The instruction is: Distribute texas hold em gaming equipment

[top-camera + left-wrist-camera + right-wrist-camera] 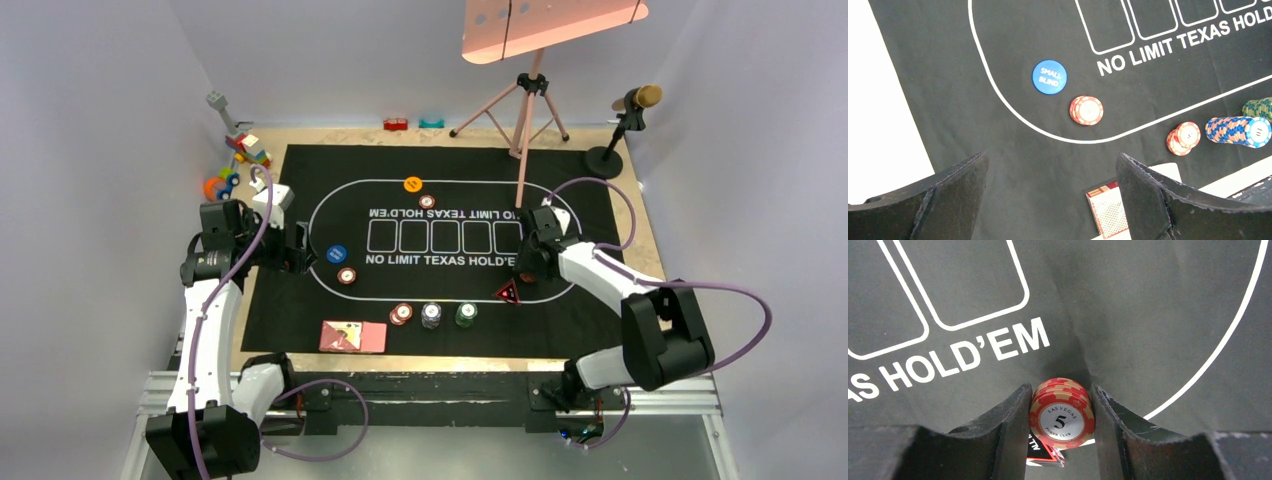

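My right gripper [1062, 390] is shut on a small stack of red poker chips [1062, 412], pads against both sides, over the right end of the mat's oval [527, 274]. The red triangular marker [1045, 456] lies just below the stack. My left gripper [1051, 165] hangs open with nothing between its fingers, above the mat's left side [300, 250]. Ahead of it are the blue button [1049, 77] and a red chip stack [1087, 110]. Red [401, 313], blue-and-orange and green [466, 314] stacks and the pink-backed cards [352, 336] sit near the front. An orange button [412, 184] and a red chip [427, 201] lie at the far side.
The black printed mat [300, 170] covers most of the table. Colourful toy blocks [240, 155] lie at the back left. A pink tripod [525, 110] and a black microphone stand [618, 140] rise at the back right. Grey walls close in both sides.
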{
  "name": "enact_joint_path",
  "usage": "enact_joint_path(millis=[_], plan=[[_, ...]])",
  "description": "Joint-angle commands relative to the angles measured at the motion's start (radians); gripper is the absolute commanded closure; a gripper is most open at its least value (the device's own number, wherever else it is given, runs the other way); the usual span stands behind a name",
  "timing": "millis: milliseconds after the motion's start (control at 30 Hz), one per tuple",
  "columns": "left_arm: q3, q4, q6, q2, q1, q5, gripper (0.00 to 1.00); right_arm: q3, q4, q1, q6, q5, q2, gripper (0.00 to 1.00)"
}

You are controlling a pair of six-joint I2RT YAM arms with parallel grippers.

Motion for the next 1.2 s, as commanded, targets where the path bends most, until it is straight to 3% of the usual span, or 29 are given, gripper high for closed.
enact_joint_path(millis=[0, 133, 300, 567, 867, 1000, 1167], plan=[[-0.001, 0.029, 0.025, -0.017, 0.008, 0.024, 0.00, 0.015, 0.013, -0.002, 0.057, -0.011, 0.017, 0.81], [-0.001, 0.029, 0.025, -0.015, 0.008, 0.024, 0.00, 0.016, 0.001, -0.002, 0.078, -0.003, 0.026, 0.66], [-0.001, 0.030, 0.025, -0.017, 0.008, 0.024, 0.00, 0.016, -0.011, -0.002, 0.092, 0.008, 0.024, 0.59], [-0.001, 0.030, 0.025, -0.016, 0.007, 0.024, 0.00, 0.015, -0.020, -0.002, 0.089, 0.009, 0.024, 0.22], [-0.001, 0.031, 0.025, -0.014, 0.008, 0.024, 0.00, 0.094, -0.068, 0.045, 0.040, 0.050, -0.068, 0.18], [0.000, 0.029, 0.023, -0.012, 0.008, 0.023, 0.00, 0.197, -0.115, 0.220, 0.012, 0.082, -0.099, 0.16], [0.000, 0.031, 0.023, -0.011, 0.008, 0.021, 0.00, 0.269, -0.057, 0.407, -0.096, -0.057, -0.111, 0.09]])
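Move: The right hand already grips a short stack of red chips, and the spot where it goes down lies straight beneath the fingers, about 2 cm lower. The red triangle lies about 4 cm to the left and 2 cm back; the green chip stack stands roughly 14 cm left and 7 cm back, with the blue stack some 8 cm beyond it to the left at about the same depth. From the left hand, that spot is some 48 cm right, 3 cm ahead and 15 cm down. The right hand eases the red chips down about 1 cm onto the mat just right of the red triangle, holds there, then opens its fingers and lets go of them. Fingers still spreading, it then lifts clear and sweeps quickly left towards the middle of the mat, ending about 10 cm higher and 10 cm left of the chips, the wrist turning roughly 15 degrees counter-clockwise. ##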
